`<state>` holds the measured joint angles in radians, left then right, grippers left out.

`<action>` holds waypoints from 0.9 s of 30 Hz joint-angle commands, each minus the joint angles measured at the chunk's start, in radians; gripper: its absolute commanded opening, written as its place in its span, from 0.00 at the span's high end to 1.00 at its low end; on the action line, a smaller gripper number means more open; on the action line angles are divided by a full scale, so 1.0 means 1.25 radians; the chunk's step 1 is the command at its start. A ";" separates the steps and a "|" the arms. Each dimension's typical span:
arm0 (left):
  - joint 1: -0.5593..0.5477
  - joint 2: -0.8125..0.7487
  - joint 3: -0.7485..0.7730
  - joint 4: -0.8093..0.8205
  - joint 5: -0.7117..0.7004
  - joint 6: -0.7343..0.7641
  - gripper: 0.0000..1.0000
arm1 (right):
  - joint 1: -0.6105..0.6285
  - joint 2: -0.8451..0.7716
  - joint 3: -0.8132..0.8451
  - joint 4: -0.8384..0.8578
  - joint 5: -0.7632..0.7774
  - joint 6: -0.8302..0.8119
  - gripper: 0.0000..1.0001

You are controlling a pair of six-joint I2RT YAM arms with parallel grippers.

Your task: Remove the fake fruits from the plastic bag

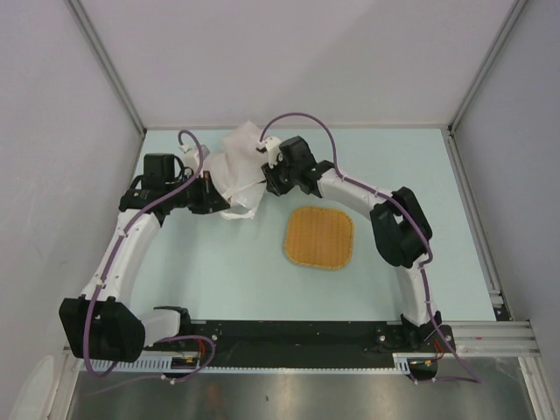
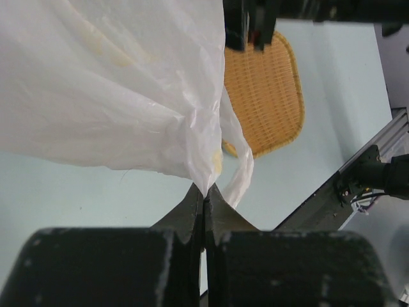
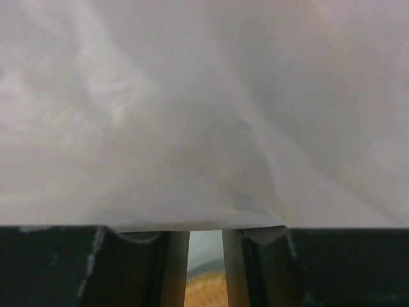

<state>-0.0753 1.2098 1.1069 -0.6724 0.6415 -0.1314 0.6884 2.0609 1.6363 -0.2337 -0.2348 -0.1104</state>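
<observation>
The plastic bag (image 1: 241,171) is a crumpled white heap at the back of the table, between both grippers. My left gripper (image 2: 206,190) is shut on a pinched fold of the bag's (image 2: 115,83) lower edge, holding it above the table. My right gripper (image 1: 267,171) presses into the bag from the right. In the right wrist view the bag film (image 3: 192,109) drapes over the right gripper (image 3: 206,230) and hides its tips; a narrow gap shows between the fingers (image 3: 172,268) lower down. The fake fruits are hidden inside the bag.
A flat orange woven tray (image 1: 319,238) lies on the pale blue table right of centre, also in the left wrist view (image 2: 265,96) behind the bag. A loop handle (image 2: 239,176) hangs beside my left fingertips. Grey walls enclose the table; a metal rail (image 1: 472,332) runs along the near edge.
</observation>
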 commanded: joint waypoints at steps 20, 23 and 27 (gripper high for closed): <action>0.003 0.025 -0.024 -0.021 -0.048 0.066 0.99 | -0.001 0.085 0.165 0.072 0.097 0.016 0.38; 0.003 0.027 -0.025 -0.012 -0.039 0.056 0.99 | 0.003 0.132 0.186 0.078 0.122 -0.010 0.34; 0.003 0.052 -0.003 -0.009 -0.037 0.051 0.99 | 0.002 0.154 0.164 0.097 0.134 -0.040 0.33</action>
<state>-0.0753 1.2625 1.0744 -0.7132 0.5755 -0.0624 0.6861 2.2097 1.8366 -0.1505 -0.1238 -0.1116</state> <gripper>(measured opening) 0.009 0.666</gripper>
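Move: The pineapple, hidden in the bag now, lies perhaps 5 cm to the left of my right hand, 2 cm ahead and 6 cm below. The bag corner pinched in my left fingers is about 9 cm left of my right hand, 10 cm back and 10 cm higher. The basket sits some 11 cm back from my right hand, 13 cm right and 10 cm lower. From my left hand the pineapple is roughly 11 cm ahead, 5 cm right and 16 cm down. With the film still draped over my right fingertips, I work them into the bag mouth in two pushes: forward about 5 cm, with some left and up, spreading my fingers wide, back and down nearly 3 cm, then forward, left and up again. My left hand keeps its pinch on the corner and sinks about 4 cm. ##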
